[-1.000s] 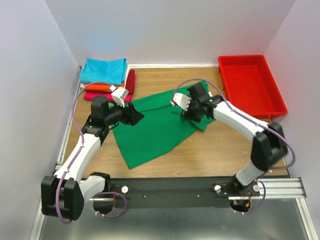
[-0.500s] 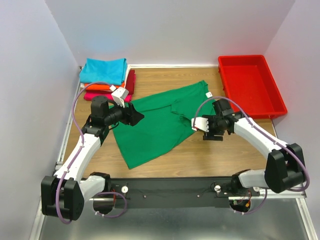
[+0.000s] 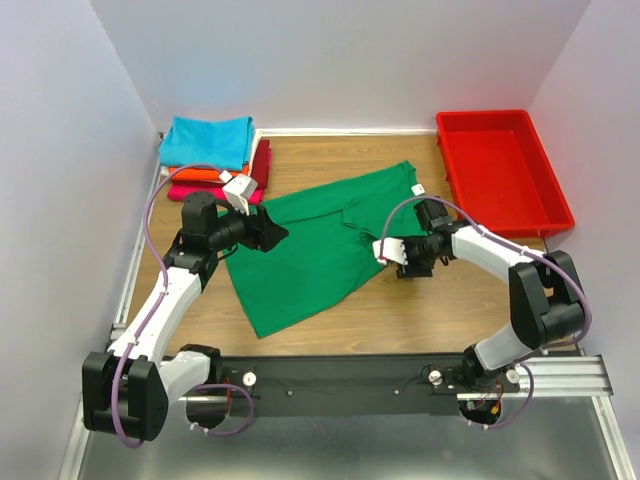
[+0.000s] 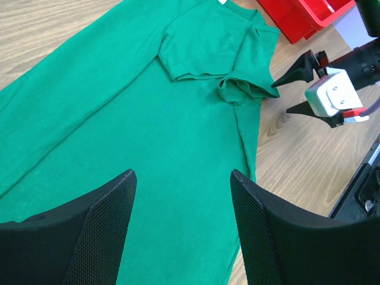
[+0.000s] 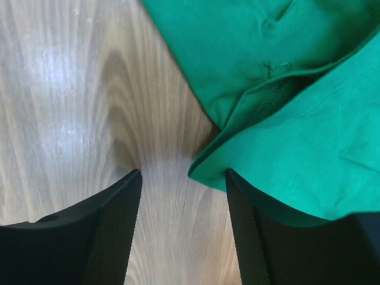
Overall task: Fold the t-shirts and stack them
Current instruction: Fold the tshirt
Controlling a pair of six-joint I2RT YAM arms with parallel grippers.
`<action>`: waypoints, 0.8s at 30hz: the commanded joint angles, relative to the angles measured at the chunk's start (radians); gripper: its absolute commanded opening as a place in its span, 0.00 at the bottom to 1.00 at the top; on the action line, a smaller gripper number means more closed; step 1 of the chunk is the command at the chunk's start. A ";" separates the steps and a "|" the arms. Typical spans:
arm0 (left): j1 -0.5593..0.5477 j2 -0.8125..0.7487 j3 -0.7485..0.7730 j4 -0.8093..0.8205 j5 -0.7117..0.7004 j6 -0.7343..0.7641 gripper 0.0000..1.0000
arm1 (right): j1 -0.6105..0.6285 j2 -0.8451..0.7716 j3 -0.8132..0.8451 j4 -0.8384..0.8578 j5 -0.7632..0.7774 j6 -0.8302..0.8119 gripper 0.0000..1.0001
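A large green t-shirt (image 3: 315, 245) lies spread flat across the middle of the table, its small white neck label (image 3: 418, 190) at the back right. Folded t-shirts sit stacked at the back left: turquoise (image 3: 208, 140) on top, then orange (image 3: 198, 172), magenta (image 3: 195, 193) and dark red (image 3: 263, 162). My left gripper (image 3: 272, 232) hovers open over the green shirt's left part, with only flat cloth (image 4: 178, 119) between its jaws. My right gripper (image 5: 183, 175) stands open low at the shirt's right edge. Bare wood shows between its jaws, and a sleeve hem (image 5: 205, 172) lies against the right finger.
A red plastic tray (image 3: 500, 165) stands at the back right, close behind the right arm. White walls close in the table on three sides. Bare wood (image 3: 450, 300) shows in front of and to the right of the green shirt.
The shirt's right part lies as it did before. My right gripper left it and swung forward and down to the right edge. The left arm has not moved.
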 commanded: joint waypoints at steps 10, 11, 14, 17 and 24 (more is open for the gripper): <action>0.001 -0.014 -0.013 0.023 0.039 -0.004 0.72 | -0.004 0.060 0.030 0.120 -0.009 0.050 0.49; 0.002 -0.014 -0.014 0.023 0.041 -0.004 0.72 | -0.003 0.059 0.027 0.127 -0.002 0.050 0.48; 0.001 -0.017 -0.013 0.025 0.041 -0.004 0.72 | -0.003 0.057 0.027 0.136 0.007 0.055 0.43; 0.001 -0.014 -0.013 0.025 0.041 -0.004 0.72 | -0.003 0.056 0.027 0.146 0.010 0.063 0.38; 0.002 -0.012 -0.013 0.025 0.042 -0.004 0.72 | -0.003 0.023 0.024 0.146 0.008 0.083 0.24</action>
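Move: The t-shirt's loose sleeve corner, at its near right edge, lies about 3 cm ahead of the right hand, 1 cm to its left and barely 1 cm lower. The curled fold of that sleeve is some 6 cm ahead and 6 cm left of the hand; the white collar label about 16 cm ahead and 3 cm right; the red bin's middle 19 cm ahead and 20 cm right. From the idle left hand the corner is roughly 22 cm right, 2 cm ahead and 17 cm below. The sleeve corner is taken by the right hand, which slides in low over the table, about 3 cm forward and slightly left towards the shirt, slowing as it arrives. Its half-open fingers close steadily all the way and end pinching the corner between their tips; the wrist hardly turns. ##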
